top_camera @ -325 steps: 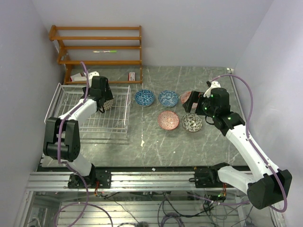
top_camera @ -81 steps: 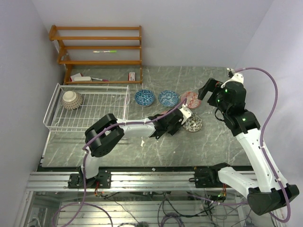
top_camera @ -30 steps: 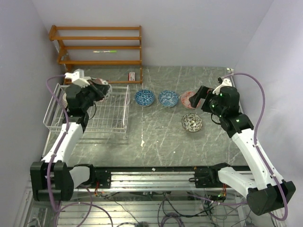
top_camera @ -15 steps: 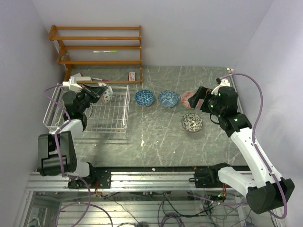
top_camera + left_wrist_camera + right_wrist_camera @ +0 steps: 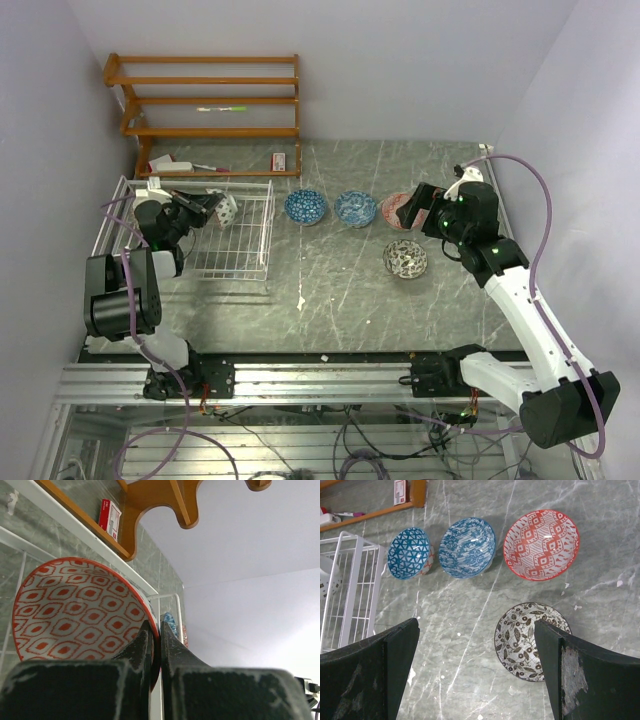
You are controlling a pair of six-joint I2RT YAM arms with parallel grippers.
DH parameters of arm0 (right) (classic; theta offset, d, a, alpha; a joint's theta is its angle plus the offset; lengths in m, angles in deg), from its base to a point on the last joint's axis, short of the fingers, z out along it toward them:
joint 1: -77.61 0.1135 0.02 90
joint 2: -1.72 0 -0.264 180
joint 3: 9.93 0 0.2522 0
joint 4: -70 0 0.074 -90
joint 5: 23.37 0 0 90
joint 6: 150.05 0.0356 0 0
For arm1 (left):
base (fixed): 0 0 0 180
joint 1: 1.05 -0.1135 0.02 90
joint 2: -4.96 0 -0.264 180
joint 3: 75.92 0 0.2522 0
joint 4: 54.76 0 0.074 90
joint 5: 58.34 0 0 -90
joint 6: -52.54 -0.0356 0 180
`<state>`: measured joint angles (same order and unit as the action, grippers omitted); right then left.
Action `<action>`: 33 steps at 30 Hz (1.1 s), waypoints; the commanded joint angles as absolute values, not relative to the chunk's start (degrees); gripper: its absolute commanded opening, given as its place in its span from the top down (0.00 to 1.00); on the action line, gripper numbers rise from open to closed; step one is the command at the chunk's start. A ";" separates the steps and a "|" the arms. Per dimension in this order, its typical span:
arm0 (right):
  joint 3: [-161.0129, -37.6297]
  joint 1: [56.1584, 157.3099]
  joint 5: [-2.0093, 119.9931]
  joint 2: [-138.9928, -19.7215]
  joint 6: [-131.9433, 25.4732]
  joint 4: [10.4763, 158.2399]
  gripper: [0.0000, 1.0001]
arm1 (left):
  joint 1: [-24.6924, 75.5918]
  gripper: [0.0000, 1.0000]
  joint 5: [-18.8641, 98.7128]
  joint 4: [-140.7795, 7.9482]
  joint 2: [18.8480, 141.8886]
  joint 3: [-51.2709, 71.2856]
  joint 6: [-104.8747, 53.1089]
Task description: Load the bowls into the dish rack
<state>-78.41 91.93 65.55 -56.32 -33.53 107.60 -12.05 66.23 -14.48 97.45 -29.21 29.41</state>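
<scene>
My left gripper (image 5: 214,208) is shut on the rim of a bowl (image 5: 228,208) with a pale, red-orange patterned outside (image 5: 75,610), held on edge over the white wire dish rack (image 5: 245,262). Both fingers (image 5: 142,642) pinch the rim. Several more bowls sit on the table: two blue ones (image 5: 409,553) (image 5: 467,547), a red-patterned one (image 5: 541,545) and a black-and-white one (image 5: 530,641). My right gripper (image 5: 476,630) hangs open above them with nothing in it, well clear of the red bowl (image 5: 392,208).
An orange-brown wooden shelf (image 5: 205,100) stands at the back left behind the rack, with a small red box (image 5: 111,514) at its foot. Walls close in on the left, back and right. A pale patterned bowl (image 5: 327,580) shows inside the rack at the right wrist view's left edge.
My left arm has folded back toward the rack's left side, and the held bowl has come down a little over the rack. The right arm has barely moved.
</scene>
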 commanded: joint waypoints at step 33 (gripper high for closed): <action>-76.86 91.63 65.34 -57.99 -35.47 105.12 0.00 | -18.48 0.56 64.15 -31.92 103.72 -25.71 16.10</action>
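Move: The red-lined bowl is already pinched at the rim in my left hand, its middle about 2 cm back, 2 cm right and 4 cm below. Its rack spot lies almost under me, about 1 cm back, 1 cm left and 6 cm down. The tan bowl already racked is some 15 cm left and 2 cm back, 7 cm lower; the blue dotted bowl on the table is about 22 cm right, level ahead, 12 cm lower. From my right hand the spot is roughly 45 cm left, 8 cm ahead and 14 cm down. I ease the pinched bowl leftward and a little down into the rack, then open my left fingers to nearly half wide to let go of its rim. As they open I keep sliding left towards the tan bowl, about 5 cm in all, sinking some 2 cm with a slight push forward, the wrist rocking only a few degrees. ##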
